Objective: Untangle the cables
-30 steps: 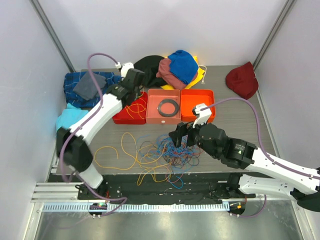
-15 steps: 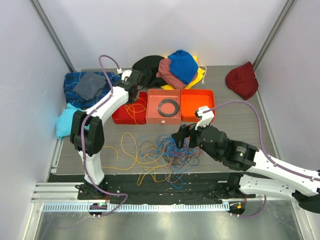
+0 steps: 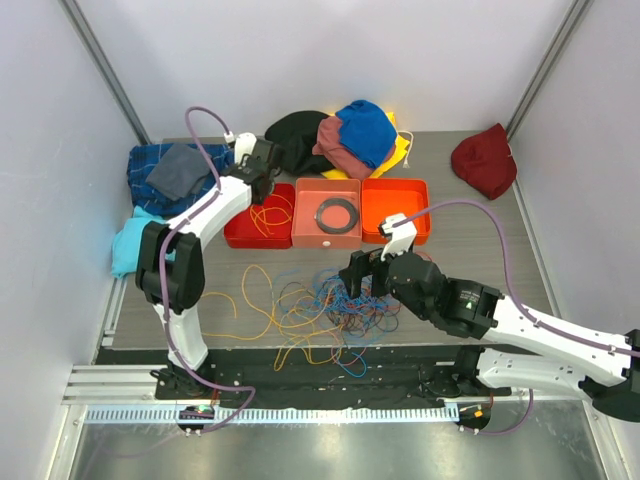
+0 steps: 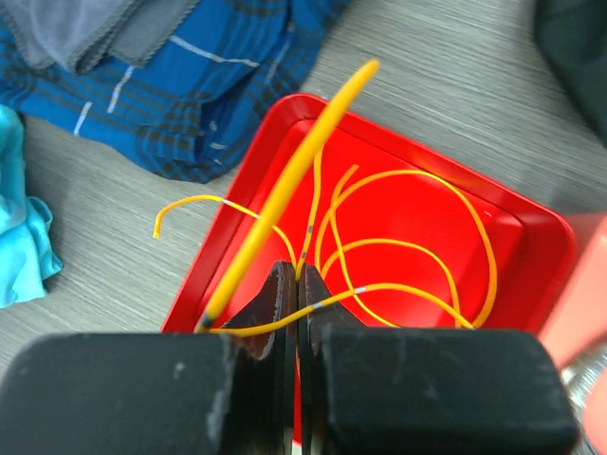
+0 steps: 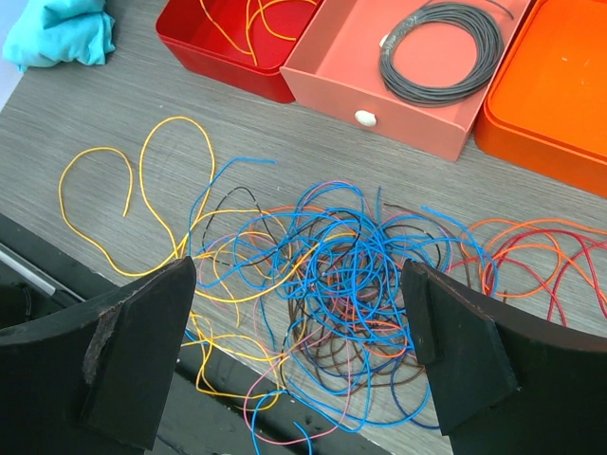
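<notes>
A tangle of thin cables (image 3: 340, 300), blue, orange, brown and pink, lies near the table's front edge. Loose yellow cables (image 3: 225, 305) loop to its left. My right gripper (image 3: 362, 272) hovers over the tangle (image 5: 351, 275), open wide with nothing between its fingers (image 5: 299, 284). At the back left, my left gripper (image 3: 262, 170) is above the red tray (image 3: 238, 235). The left wrist view shows its jaws (image 4: 300, 284) shut on a yellow cable (image 4: 285, 180). More yellow loops (image 4: 427, 180) lie in the red tray (image 4: 237, 199).
A salmon tray (image 3: 325, 238) holding a black ring (image 3: 337, 212) and an orange tray (image 3: 395, 215) stand beside the red one. A blue plaid cloth (image 3: 160, 175), a cyan cloth (image 3: 135, 240), piled hats (image 3: 340, 135) and a maroon cap (image 3: 485, 158) line the back and left.
My left arm has folded in and its gripper has come down over the red tray, still shut on the yellow cable. The right gripper has barely moved.
</notes>
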`<state>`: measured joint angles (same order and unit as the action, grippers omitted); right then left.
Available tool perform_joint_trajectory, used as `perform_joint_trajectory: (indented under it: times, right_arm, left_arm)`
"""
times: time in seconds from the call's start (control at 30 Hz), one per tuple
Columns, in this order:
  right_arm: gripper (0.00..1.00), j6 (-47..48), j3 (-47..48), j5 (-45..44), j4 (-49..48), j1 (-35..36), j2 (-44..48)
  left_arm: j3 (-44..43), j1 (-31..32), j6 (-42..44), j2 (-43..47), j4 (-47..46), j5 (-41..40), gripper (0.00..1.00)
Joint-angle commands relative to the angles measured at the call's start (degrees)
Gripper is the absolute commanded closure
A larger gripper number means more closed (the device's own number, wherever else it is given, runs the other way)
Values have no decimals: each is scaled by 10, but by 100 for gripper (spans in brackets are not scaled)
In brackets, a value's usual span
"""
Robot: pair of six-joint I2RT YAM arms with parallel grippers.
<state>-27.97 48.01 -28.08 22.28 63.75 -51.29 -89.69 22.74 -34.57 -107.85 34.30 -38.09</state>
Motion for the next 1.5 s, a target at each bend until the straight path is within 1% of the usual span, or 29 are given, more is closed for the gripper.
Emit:
perform_joint_trajectory:
  times: [0.0,0.07,0.13,0.2,0.23,0.3,0.33,0.4,0.43,0.5,0.53,0.57,0.67,0.77,0.93,1.07,1.17,1.2,1.23,1.27,1.3,1.33,1.37,1.4,1.47]
  right_arm:
    - [0,5,-3,-7,-27,1,0]
    - [0,6,-8,-11,-25,1,4]
    - [0,7,-12,-14,-27,1,6]
    - [0,7,-13,-14,-27,1,4]
    - [0,5,-14,-15,-27,1,2]
    - [0,6,-13,-11,-28,1,0]
    - [0,7,-13,-11,-28,1,-3]
    - [0,9,-12,-12,-30,1,-5]
    - [0,9,-12,-12,-31,1,-4]
    - [0,10,-12,-10,-35,2,-6]
    - [0,11,-11,-10,-36,2,-7]
    - [0,11,-11,-9,-36,1,-8]
    - [0,13,-11,-5,-46,1,-17]
    - [0,15,-7,4,-55,1,-25]
    - [0,16,-4,7,-55,2,-32]
    - [0,16,-8,3,-55,1,-26]
    - [0,14,-12,5,-57,1,-24]
    - [0,13,-14,7,-57,1,-24]
    - [0,13,-15,7,-57,1,-22]
    - [0,12,-17,8,-58,1,-20]
    - [0,11,-20,9,-58,1,-17]
    - [0,10,-21,8,-58,1,-15]
    - [0,9,-23,8,-58,1,-11]
    - [0,8,-27,9,-58,1,-8]
    - [0,6,-29,11,-58,2,-4]
  left_arm:
    - [54,0,-24,26,-104,-76,100]
    - [68,0,-32,25,-125,-87,99]
    - [85,0,-36,22,-136,-98,95]
    - [92,0,-38,23,-141,-96,87]
    - [92,0,-38,23,-141,-94,79]
    - [87,0,-33,23,-139,-82,66]
    - [70,0,-31,19,-123,-78,55]
    - [45,0,-22,12,-77,-69,48]
    - [22,0,-20,5,-63,-63,43]
    - [0,0,-10,0,-21,-52,41]
    - [-8,0,-10,-2,-7,-43,36]
    - [-17,0,-10,-4,2,-37,34]
    - [-33,1,-10,-10,50,-21,32]
    - [-25,2,-6,0,56,-9,32]
    - [3,0,-21,43,66,-27,33]
    - [53,-14,-67,71,76,-1,32]
    - [123,-46,-98,107,52,51,32]
    - [143,-55,-117,120,27,68,32]
    - [186,-64,-128,148,10,107,32]
    - [208,-73,-138,166,-11,126,32]
    - [229,-89,-156,184,-56,146,32]
    - [253,-96,-165,202,-80,174,32]
    - [287,-104,-172,241,-102,179,31]
    - [303,-105,-177,257,-140,181,31]
    - [313,-108,-187,286,-158,180,30]
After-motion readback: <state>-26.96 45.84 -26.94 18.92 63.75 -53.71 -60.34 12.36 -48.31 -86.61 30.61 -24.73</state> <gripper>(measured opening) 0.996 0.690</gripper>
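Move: The left hand holds a yellow cable above the left part of the red box; the box's middle is some 4 cm to its right, 1 cm back and about 12 cm below. The salmon box is roughly 16 cm right of the red box, level with it, and the plaid cloth about 13 cm left and 7 cm ahead of the hand. From the open, empty right hand, the red box lies about 20 cm ahead, 22 cm left and 19 cm below. Down about 3 cm and slightly left, the left hand dips towards the red box and opens its fingers to roughly two-thirds, letting go of the yellow cable. It rises some 4 cm clear, then draws back about 10 cm while going left and sinking again, past the box's near left corner, rolling its left side down nearly 20 degrees and turning a little counter-clockwise, fingers still open. ##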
